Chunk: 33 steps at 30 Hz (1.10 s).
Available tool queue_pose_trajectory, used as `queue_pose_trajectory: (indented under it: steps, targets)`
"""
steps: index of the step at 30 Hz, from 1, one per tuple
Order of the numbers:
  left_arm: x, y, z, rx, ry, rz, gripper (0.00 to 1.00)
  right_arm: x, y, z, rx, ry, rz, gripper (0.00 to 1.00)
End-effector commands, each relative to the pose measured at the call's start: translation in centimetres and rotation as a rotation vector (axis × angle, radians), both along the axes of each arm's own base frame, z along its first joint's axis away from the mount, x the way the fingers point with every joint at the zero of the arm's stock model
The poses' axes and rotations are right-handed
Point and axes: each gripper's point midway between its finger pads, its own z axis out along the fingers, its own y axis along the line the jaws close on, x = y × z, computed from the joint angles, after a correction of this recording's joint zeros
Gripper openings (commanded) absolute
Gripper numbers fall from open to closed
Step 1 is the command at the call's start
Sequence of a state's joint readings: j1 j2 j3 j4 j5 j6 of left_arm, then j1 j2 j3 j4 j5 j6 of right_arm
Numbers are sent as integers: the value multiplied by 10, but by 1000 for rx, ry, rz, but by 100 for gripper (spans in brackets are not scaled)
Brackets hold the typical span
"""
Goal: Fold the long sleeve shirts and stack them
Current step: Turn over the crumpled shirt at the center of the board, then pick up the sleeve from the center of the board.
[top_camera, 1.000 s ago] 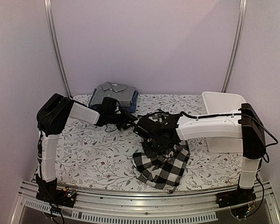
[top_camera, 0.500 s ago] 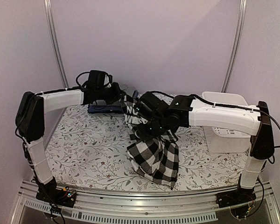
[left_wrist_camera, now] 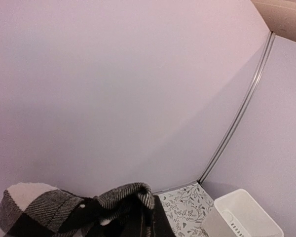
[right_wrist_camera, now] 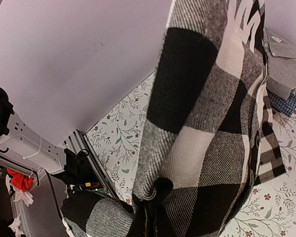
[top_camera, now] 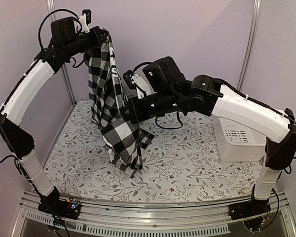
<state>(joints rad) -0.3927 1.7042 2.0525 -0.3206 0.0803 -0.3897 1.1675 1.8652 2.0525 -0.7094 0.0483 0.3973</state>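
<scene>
The black-and-white checked shirt (top_camera: 113, 113) hangs in the air from my raised left gripper (top_camera: 101, 38), which is shut on its top edge. Its lower end trails onto the floral table (top_camera: 197, 163). My right gripper (top_camera: 126, 111) is shut on the shirt's side edge about halfway down. In the left wrist view the bunched checked cloth (left_wrist_camera: 84, 207) covers the fingers. In the right wrist view the checked cloth (right_wrist_camera: 207, 123) fills the middle of the frame, pinched at the gripper (right_wrist_camera: 153, 205). The folded grey shirt (right_wrist_camera: 286, 64) lies on the blue shirt (right_wrist_camera: 288, 101) at the table's back. Both are hidden in the top view.
A white plastic basket (top_camera: 237, 136) stands at the table's right side, under the right arm; it also shows in the left wrist view (left_wrist_camera: 244, 217). Purple walls enclose the back and sides. A metal rail (top_camera: 153, 217) runs along the near edge.
Both arms have lifted the checked shirt off the table. The left gripper rose high to the upper left; the right gripper rose and moved left. The shirt now hangs long.
</scene>
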Motion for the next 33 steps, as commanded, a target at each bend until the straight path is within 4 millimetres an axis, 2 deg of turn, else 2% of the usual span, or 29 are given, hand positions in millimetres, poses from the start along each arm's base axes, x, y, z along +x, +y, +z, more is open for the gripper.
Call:
queue_pose_trajectory:
  steps: [1, 5, 7, 10, 12, 14, 15, 18, 19, 21, 22, 23, 28, 30, 33]
  targets:
    - [30, -47, -76, 145, 145, -135, 0, 29, -28, -49, -7, 185, -46, 0]
    - [42, -120, -151, 214, 266, -283, 0, 58, -89, -118, -30, 338, -188, 0]
    - [40, -158, -192, 241, 339, -357, 0, 62, -121, -155, -80, 384, -273, 2]
    - [37, -197, -243, 270, 428, -417, 7, 60, -158, -193, -163, 403, -377, 8]
    - [35, -210, -256, 276, 442, -431, 17, 57, -171, -205, -194, 405, -412, 16]
    - [36, -211, -253, 272, 440, -422, 38, 57, -181, -211, -219, 393, -452, 29]
    - [36, -207, -244, 273, 425, -407, 45, 59, -186, -209, -224, 379, -472, 39]
    - [34, -180, -221, 297, 404, -321, 64, 65, -194, -203, -235, 335, -512, 54]
    - [33, -167, -216, 299, 411, -281, 68, 67, -196, -199, -237, 319, -521, 57]
    - [31, -126, -212, 290, 441, -162, 69, 72, -197, -191, -249, 280, -525, 62]
    - [26, -106, -220, 288, 470, -116, 69, 74, -197, -188, -253, 263, -527, 64]
    - [19, -84, -240, 296, 520, -74, 69, 77, -195, -184, -262, 244, -525, 66]
    - [-17, 21, -289, 256, 649, 102, 69, 90, -183, -170, -274, 170, -495, 71]
    - [-30, 54, -309, 240, 692, 152, 68, 94, -178, -169, -278, 154, -483, 71]
    - [-46, 86, -330, 213, 727, 192, 69, 99, -172, -171, -295, 140, -464, 72]
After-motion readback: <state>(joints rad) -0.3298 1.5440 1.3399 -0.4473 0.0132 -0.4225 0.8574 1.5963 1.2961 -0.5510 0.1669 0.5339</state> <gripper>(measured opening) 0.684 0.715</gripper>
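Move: The left gripper pinches the shirt high up; the board's centre lies about 18 cm back, 16 cm right and some 50 cm below it, the folded stack about 7 cm ahead, level sideways, 46 cm below. From the right gripper, also pinching the shirt, the board's centre is roughly 6 cm ahead, 12 cm right and 33 cm below. The white basket stands about 55 cm to its right, 10 cm ahead, 25 cm below. Swing both grippers down and right together, still pinching the shirt, the left about 34 cm down and 20 cm across while its fingers tip down, the right slightly less. Open both near the bottom, above the board, and let the cloth go; then lift the left a little and sweep it back left, while the right eases up and forward over the shirt. ##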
